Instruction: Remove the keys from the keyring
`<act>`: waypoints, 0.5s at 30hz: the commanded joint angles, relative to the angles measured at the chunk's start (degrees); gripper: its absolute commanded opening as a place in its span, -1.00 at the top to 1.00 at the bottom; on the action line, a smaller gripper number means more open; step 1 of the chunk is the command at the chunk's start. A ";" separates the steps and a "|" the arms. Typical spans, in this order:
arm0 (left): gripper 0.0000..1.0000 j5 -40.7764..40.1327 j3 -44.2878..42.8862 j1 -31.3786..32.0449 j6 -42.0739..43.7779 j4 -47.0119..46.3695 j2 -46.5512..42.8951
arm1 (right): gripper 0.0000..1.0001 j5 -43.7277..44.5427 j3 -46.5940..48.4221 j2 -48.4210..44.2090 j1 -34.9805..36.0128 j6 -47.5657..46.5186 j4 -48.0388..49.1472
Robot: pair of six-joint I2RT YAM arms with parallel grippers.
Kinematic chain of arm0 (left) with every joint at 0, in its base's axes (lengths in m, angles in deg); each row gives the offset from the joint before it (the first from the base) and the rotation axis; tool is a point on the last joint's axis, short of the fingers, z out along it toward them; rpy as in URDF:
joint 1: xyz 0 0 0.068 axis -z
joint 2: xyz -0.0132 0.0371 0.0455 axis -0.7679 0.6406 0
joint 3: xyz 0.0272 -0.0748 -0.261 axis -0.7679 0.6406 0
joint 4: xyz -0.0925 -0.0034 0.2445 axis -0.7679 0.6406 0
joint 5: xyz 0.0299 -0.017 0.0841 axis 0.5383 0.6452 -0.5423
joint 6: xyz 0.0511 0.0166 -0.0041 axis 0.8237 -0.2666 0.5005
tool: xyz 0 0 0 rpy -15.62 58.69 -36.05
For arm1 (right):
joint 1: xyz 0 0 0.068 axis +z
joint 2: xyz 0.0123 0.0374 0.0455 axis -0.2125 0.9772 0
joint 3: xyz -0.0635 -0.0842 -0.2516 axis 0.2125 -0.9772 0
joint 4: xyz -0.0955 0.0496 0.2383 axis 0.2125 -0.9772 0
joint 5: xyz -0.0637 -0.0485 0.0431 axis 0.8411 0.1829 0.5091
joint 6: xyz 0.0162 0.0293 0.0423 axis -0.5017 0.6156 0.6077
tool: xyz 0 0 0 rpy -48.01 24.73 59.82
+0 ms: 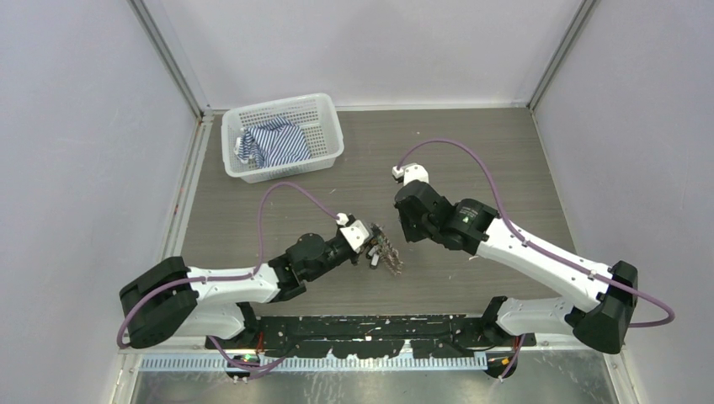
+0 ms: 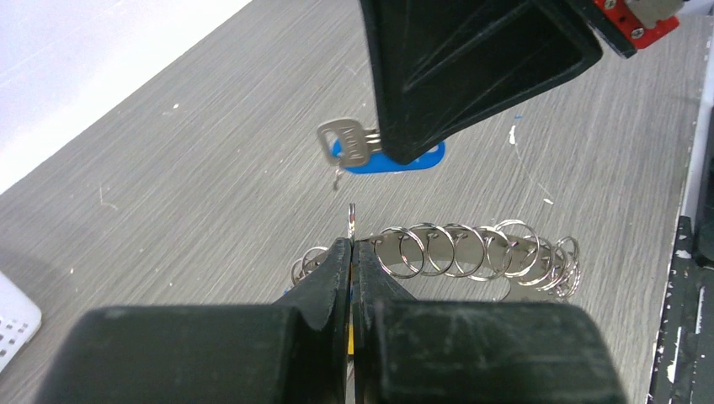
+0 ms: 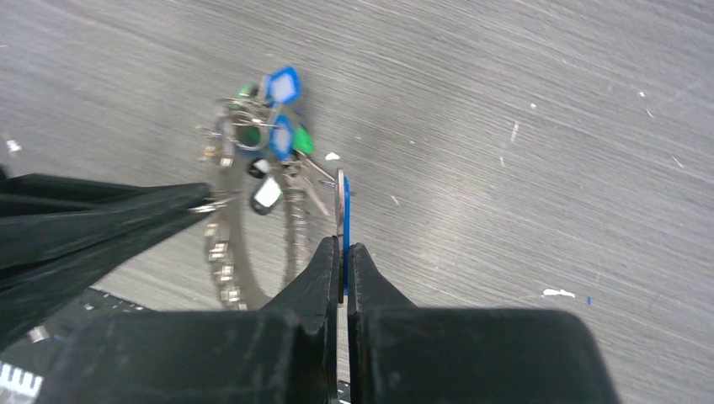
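Note:
The keyring (image 1: 389,255) is a large thin metal ring hung with small split rings (image 2: 471,251), silvery keys and blue, green and white tags (image 3: 271,143). My left gripper (image 2: 352,244) is shut on the ring's edge and holds it upright well above the table. My right gripper (image 3: 341,246) is shut on one key (image 2: 347,141) with a blue tag (image 2: 421,160). That key sits just beside the ring. I cannot tell whether it still hangs on the ring. In the top view the left gripper (image 1: 373,246) is at the ring and the right gripper is just to its right.
A white mesh basket (image 1: 328,109) with a blue-striped cloth (image 1: 274,143) stands at the back left of the grey table. Walls close in both sides and the back. Small white specks (image 3: 557,293) lie on the table.

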 commanded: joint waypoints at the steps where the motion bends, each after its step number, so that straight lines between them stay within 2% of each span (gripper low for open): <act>1: 1.00 -4.29 -0.01 0.11 -1.58 -6.09 -1.12 | 0.98 1.32 -2.56 -1.01 -3.43 2.31 2.45; 15: 0.99 -7.94 -4.89 -2.89 -9.38 1.26 3.24 | 0.98 -1.60 -11.51 -3.53 -11.13 4.91 8.81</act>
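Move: My right hand already has the freed key with its blue tag; the clear patch of table it is bound for lies roughly 8 cm to its right, some 3 cm farther out and nearly 20 cm below. The keyring, with its remaining keys, is about 6 cm to the left of that hand, 5 cm nearer me and 3 cm lower. From my left hand, which grips the keyring's rim, the freed key is about 9 cm to the right, 1 cm farther out and about level. I carry the pinched key away from the keyring with my right hand, sinking about 5 cm and going almost as far right, a little forward too, while the hand turns some 10 degrees clockwise and its fingers stay shut. My left hand keeps its grip on the rim and takes the keyring forward, down and slightly left, 3 to 4 cm in all, turning a little counter-clockwise. ##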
